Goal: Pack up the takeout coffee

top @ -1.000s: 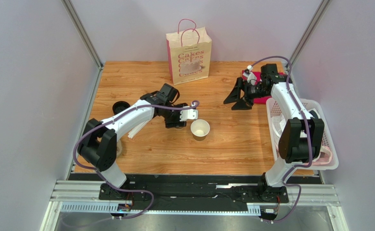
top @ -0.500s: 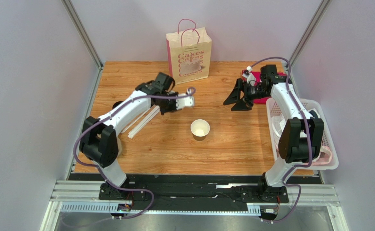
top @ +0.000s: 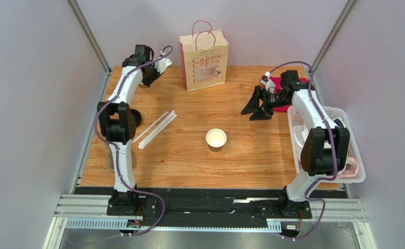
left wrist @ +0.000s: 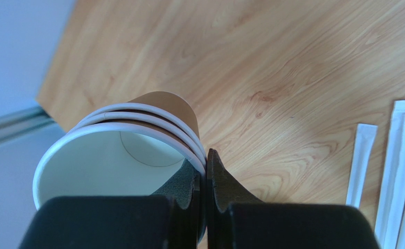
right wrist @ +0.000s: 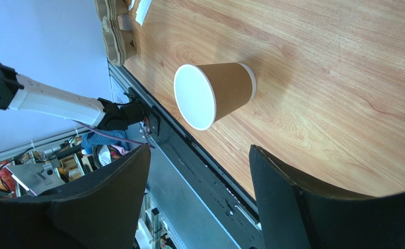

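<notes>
One brown paper cup [top: 216, 139], white inside and with no lid on it, stands alone and upright mid-table; the right wrist view shows this cup [right wrist: 215, 93] too. My left gripper [left wrist: 204, 166] is shut on the rim of a stack of three nested brown cups [left wrist: 137, 129], one finger inside and one outside. In the top view the left gripper [top: 150, 78] is raised over the far-left corner of the table. My right gripper [top: 256, 106] hangs open above the right rear of the table, the right gripper [right wrist: 199, 150] holding nothing.
A cream paper bag [top: 203, 57] with pink handles stands at the back centre. Wrapped straws [top: 156, 128] lie left of the lone cup. A white basket [top: 345, 150] sits at the right edge, and a beige pulp carrier [right wrist: 113, 31] at the near left.
My left arm has swung from beside the lone cup to the far-left corner, and its jaws have gone shut. The right arm and the lone cup have stayed put.
</notes>
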{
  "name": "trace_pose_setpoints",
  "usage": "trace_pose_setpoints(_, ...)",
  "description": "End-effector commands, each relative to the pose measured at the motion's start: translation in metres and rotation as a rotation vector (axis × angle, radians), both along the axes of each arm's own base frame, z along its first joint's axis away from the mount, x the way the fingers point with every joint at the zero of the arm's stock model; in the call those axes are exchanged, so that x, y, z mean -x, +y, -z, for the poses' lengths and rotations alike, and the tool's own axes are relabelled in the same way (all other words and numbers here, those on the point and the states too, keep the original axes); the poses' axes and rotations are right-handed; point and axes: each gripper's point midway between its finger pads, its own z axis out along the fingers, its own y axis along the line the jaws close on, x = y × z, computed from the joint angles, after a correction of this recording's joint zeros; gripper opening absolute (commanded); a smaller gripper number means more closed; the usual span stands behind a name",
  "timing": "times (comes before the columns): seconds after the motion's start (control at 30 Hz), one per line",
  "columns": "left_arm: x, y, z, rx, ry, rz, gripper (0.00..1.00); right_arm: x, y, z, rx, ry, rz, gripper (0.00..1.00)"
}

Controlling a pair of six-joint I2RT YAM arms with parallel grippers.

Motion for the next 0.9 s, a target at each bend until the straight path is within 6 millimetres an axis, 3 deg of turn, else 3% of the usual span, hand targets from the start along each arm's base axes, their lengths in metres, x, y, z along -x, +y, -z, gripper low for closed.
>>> trace_pose_setpoints(0.0,-0.004,0.0,0.004,0.065,0.027,-0.052,0.0,0.005,0.001,-0.007,0.008,-0.052,-0.027,0.74)
trace_pose_setpoints(0.2,0.0,0.004,0.032,0.184,0.115,-0.11,0.0,0.006,0.001,-0.006,0.007,-0.05,-0.033,0.74)
trace_pose_setpoints(0.43,0.008,0.006,0.038,0.292,0.164,-0.147,0.03,0.005,0.002,-0.006,0.0,-0.044,-0.036,0.74)
trace_pose_setpoints(0.53,0.008,0.006,0.036,0.296,0.163,-0.149,0.12,0.006,0.003,-0.007,0.0,-0.047,-0.039,0.74)
trace_pose_setpoints(0.67,0.008,0.007,0.028,0.29,0.148,-0.151,0.33,0.005,0.003,-0.009,-0.001,-0.055,-0.038,0.75)
trace_pose_setpoints(0.83,0.005,0.026,-0.009,0.301,0.075,-0.189,0.57,0.004,0.003,-0.016,-0.002,-0.071,-0.042,0.75)
trace_pose_setpoints(0.87,0.005,0.029,-0.015,0.304,0.062,-0.198,0.7,0.002,0.003,-0.018,-0.002,-0.083,-0.042,0.75)
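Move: The stack of three paper cups hangs by its rim in the left fingers, its middle about 4 cm left of that hand and 5 cm below. Its set-down spot lies 4 cm left and some 15 cm down; the black lids are about 13 cm back and 5 cm left, the straws roughly 19 cm back and 7 cm right, the paper bag some 7 cm ahead and 26 cm right. From the right hand that spot is about 20 cm ahead, 48 cm left, 19 cm down. The cup stack, still pinched by its rim, is lowered quickly by the left hand, about 5 cm straight down onto the bare table beyond the lids. There the hand all but stays in place, rolling its left side down about 15 degrees with a slight counter-clockwise turn, then opens its fingers to roughly half, one inside the cup and one outside, to let go of the rim. ##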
